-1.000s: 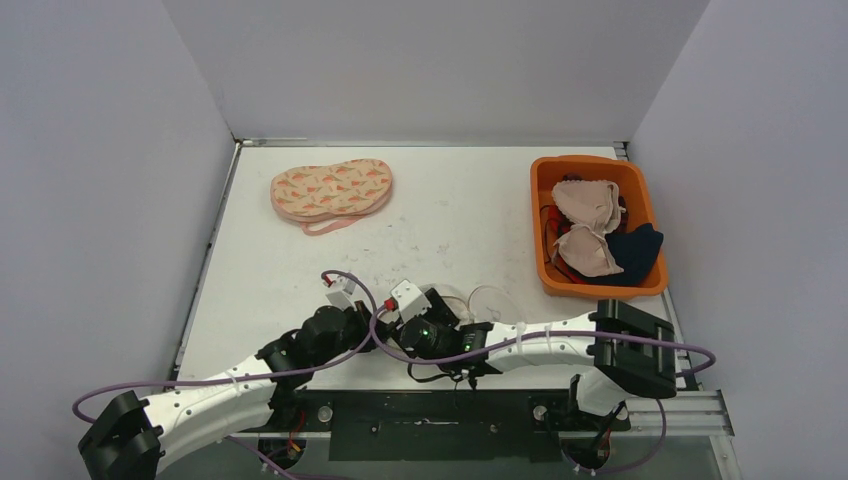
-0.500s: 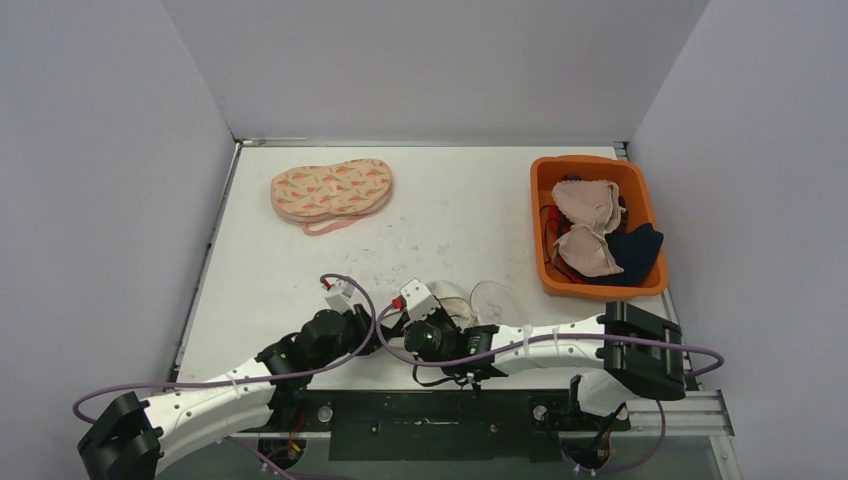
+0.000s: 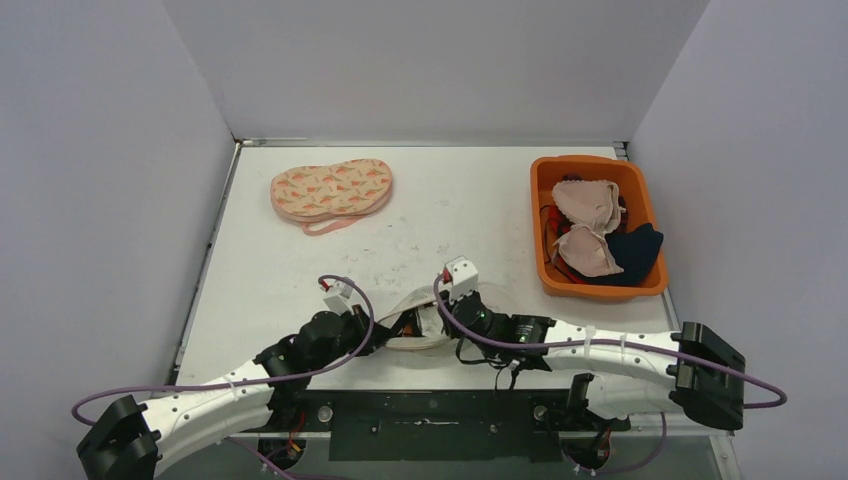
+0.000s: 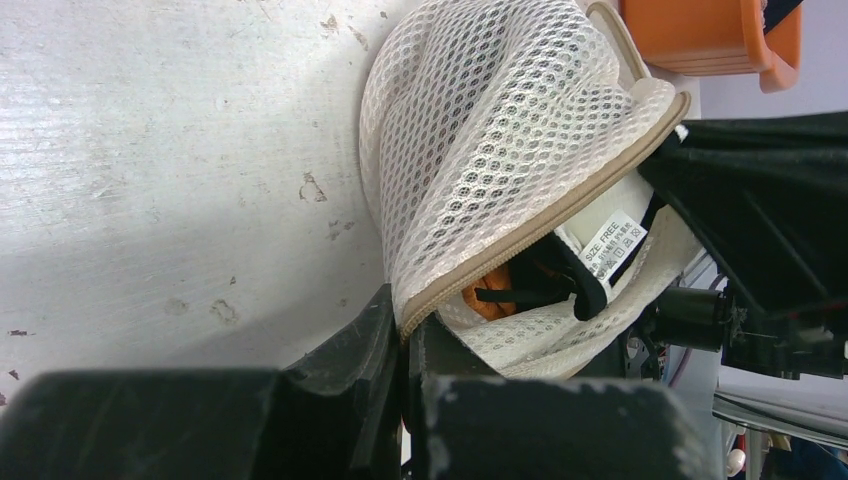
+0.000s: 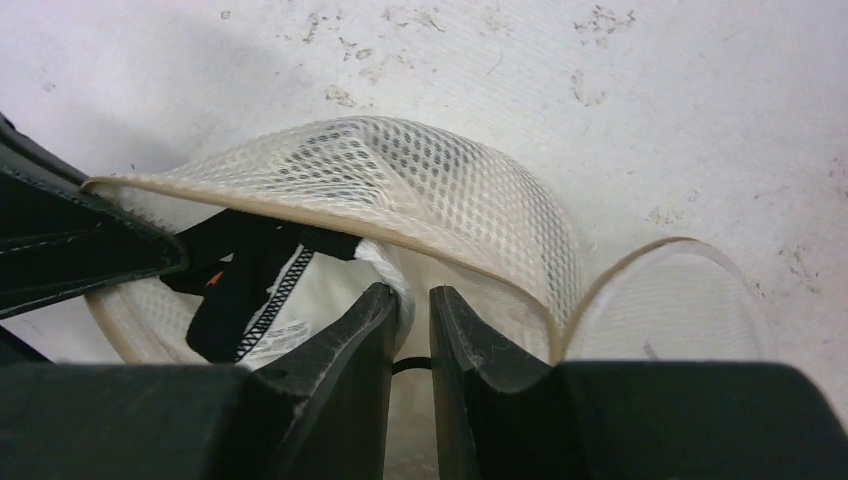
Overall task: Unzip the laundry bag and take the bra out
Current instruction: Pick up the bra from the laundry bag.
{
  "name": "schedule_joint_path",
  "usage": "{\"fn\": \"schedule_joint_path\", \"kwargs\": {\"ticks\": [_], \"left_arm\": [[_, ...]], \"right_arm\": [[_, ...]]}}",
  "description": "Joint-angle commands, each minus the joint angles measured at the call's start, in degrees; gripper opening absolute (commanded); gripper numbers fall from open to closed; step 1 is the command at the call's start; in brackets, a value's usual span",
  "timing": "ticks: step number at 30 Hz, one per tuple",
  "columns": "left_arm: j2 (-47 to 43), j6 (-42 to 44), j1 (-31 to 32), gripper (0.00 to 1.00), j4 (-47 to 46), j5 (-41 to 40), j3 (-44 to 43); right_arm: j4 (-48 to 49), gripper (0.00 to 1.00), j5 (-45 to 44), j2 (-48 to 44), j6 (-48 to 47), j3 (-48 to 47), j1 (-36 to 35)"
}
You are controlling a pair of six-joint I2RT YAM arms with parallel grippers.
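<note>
The white mesh laundry bag (image 3: 415,322) lies near the table's front edge between both grippers, its zip mouth gaping. My left gripper (image 4: 408,330) is shut on the bag's tan zipper edge (image 4: 520,235). Inside the bag (image 4: 490,150) I see the bra (image 4: 535,285), black with orange parts, beside a white size label. My right gripper (image 5: 412,300) reaches into the bag's (image 5: 440,190) mouth. Its jaws are nearly together, with a thin black strap crossing the gap and white fabric at the left fingertip (image 5: 378,305). More of the black bra (image 5: 240,275) lies to the left of it.
An orange bin (image 3: 540,200) holding beige and dark garments stands at the right. A pink carrot-patterned pouch (image 3: 332,190) lies at the back left. A round mesh flap (image 5: 665,300) stands up right of my right gripper. Grey walls enclose the table.
My right gripper has closed from wide to a narrow gap, and the right arm has swung out to the right. The bag's mouth now gapes wider between the grippers. The left gripper keeps its hold.
</note>
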State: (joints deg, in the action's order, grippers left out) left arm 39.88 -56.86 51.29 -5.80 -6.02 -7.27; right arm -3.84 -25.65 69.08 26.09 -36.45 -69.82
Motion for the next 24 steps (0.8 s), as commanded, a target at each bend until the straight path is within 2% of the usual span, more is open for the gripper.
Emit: {"fn": "schedule_joint_path", "kwargs": {"ticks": [1,4,8,10,15,24], "left_arm": [[0.0,-0.4,0.2,0.0,-1.4,-0.8,0.1],[0.0,-0.3,0.4,0.0,-1.6,-0.8,0.1],[0.2,-0.3,0.3,0.0,-1.9,-0.9,0.2],[0.2,-0.3,0.4,0.0,-2.0,-0.8,0.1],[0.1,-0.3,0.5,0.0,-2.2,-0.7,-0.3],[0.0,0.0,0.7,0.0,-2.0,-0.5,-0.6]], "right_arm": [[3.4,0.21,8.4,-4.3,2.7,3.0,4.1],[5.2,0.31,9.5,-5.4,1.8,3.3,3.6],[5.3,0.56,9.1,-6.3,0.2,2.4,1.8],[4.3,0.62,7.3,-6.1,-1.1,0.5,-0.3],[-1.9,0.69,6.6,0.2,-5.3,-5.6,-3.6],[-10.1,0.71,0.8,10.7,-9.6,-12.1,-6.1]]}}
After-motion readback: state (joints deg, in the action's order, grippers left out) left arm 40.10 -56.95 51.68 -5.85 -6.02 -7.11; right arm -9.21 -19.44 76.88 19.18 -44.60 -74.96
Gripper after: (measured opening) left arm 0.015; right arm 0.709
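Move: Hanging over the open laundry bag, the right hand has the bra's bulk roughly 4 cm to its left, level with it fore and aft, and some 5 cm below. The left gripper's fingertips are about 10 cm left, 1 cm back and 4 cm lower; the bag's round flap is around 10 cm to the right, 5 cm ahead and 8 cm down. From the left hand, the bra lies about 6 cm right, 2 cm forward and slightly lower. Opening from nearly closed to wide, the right fingers let go of the bra's white cloth; after a slight jog right, the hand swings about 5 cm left and 3–4 cm back towards the left gripper. It rises some 2 cm on the way, then dips again over the bag's mouth, turning about 15 degrees counter-clockwise. The left fingers keep the zip edge pinched. ##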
